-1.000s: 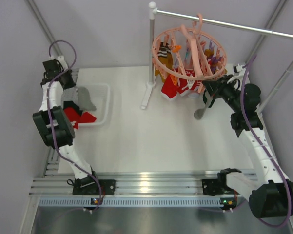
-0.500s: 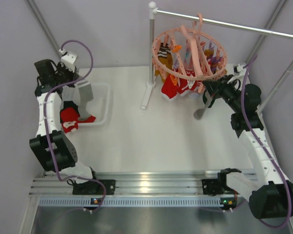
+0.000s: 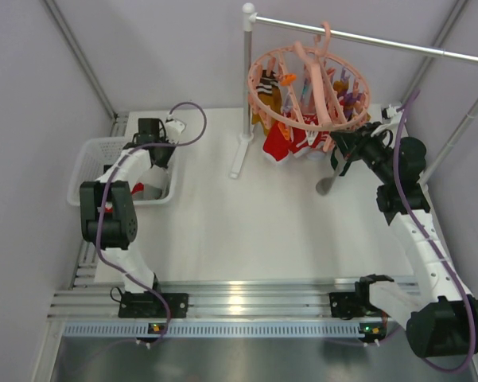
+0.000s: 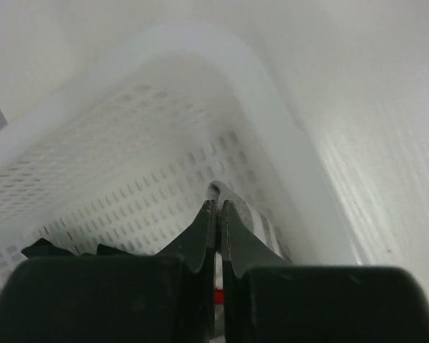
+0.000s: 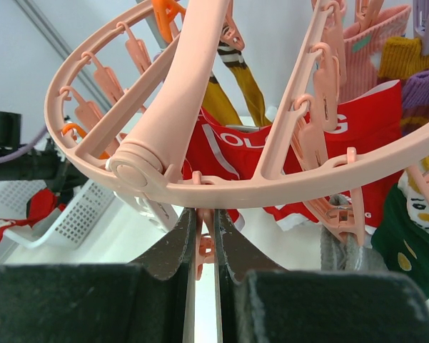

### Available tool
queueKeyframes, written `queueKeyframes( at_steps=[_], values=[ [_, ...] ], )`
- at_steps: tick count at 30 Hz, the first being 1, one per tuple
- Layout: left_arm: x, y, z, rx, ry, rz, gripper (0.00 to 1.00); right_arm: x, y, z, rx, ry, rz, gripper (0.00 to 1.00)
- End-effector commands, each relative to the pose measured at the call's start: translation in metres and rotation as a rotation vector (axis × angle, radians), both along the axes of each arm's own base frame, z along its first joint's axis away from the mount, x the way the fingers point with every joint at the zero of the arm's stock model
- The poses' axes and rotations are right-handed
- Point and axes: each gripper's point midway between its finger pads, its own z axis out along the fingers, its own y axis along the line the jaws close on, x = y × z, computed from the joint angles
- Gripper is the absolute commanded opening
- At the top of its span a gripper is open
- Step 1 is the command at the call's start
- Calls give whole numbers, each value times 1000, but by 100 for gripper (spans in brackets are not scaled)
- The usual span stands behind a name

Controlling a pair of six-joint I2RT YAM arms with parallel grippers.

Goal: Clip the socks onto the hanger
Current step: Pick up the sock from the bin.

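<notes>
The salmon-pink hanger [image 3: 302, 121] hangs from the rail near its pole. Red [image 3: 280, 145], mustard [image 3: 270, 95] and grey [image 3: 328, 183] socks are clipped to it. My right gripper [image 3: 342, 145] is just under the ring [image 5: 271, 187], shut on a dangling pink clip [image 5: 205, 246]. A dark green sock [image 5: 407, 243] hangs to its right. My left gripper [image 3: 149, 163] is over the right end of the white basket, shut on a grey sock with a white stripe [image 4: 260, 218]. Its fingertips [image 4: 215, 204] are close to the basket wall.
The white mesh basket [image 3: 87, 151] stands at the far left and holds a red sock [image 5: 39, 207]; its rim [image 4: 257, 78] fills the left wrist view. The grey rail [image 3: 382, 41] and its pole [image 3: 245, 87] stand at the back.
My left arm has swung from the far left side rightward across the basket, carrying the grey sock, which now hangs by the basket's right wall. The right arm and hanger have not moved.
</notes>
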Motion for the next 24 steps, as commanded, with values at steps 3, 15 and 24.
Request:
queueKeyframes(
  at_steps=[3,15,24],
  values=[
    [26,49,-13,6,-10,216,0,-2,-2,28,-7,-67,-9,0],
    [53,98,-3,-52,-109,20,34,-4,-2,24,-19,-62,-7,0],
    [44,99,27,-245,-59,398,55,-5,-4,24,-23,-63,-13,0]
  ],
)
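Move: The left gripper is shut on the end of the striped grey sock, just inside the bin's right rim. The bin's middle, where the sock is to go, is about 14 cm to the left, roughly level and 9 cm below. The red sock lies some 14 cm left and 8 cm back, the dark sock about 17 cm left and 3 cm back, both down on the bin floor. From the right gripper the bin's middle is about 66 cm left, 10 cm ahead and well below. Bring the left gripper, still pinching the grey sock, about 10 cm left towards the bin's middle, dipping some 5 cm on the way. Low over the bin, open the fingers to a bit over half to let go of the sock, then lift about 5 cm while easing a few centimetres forward. ##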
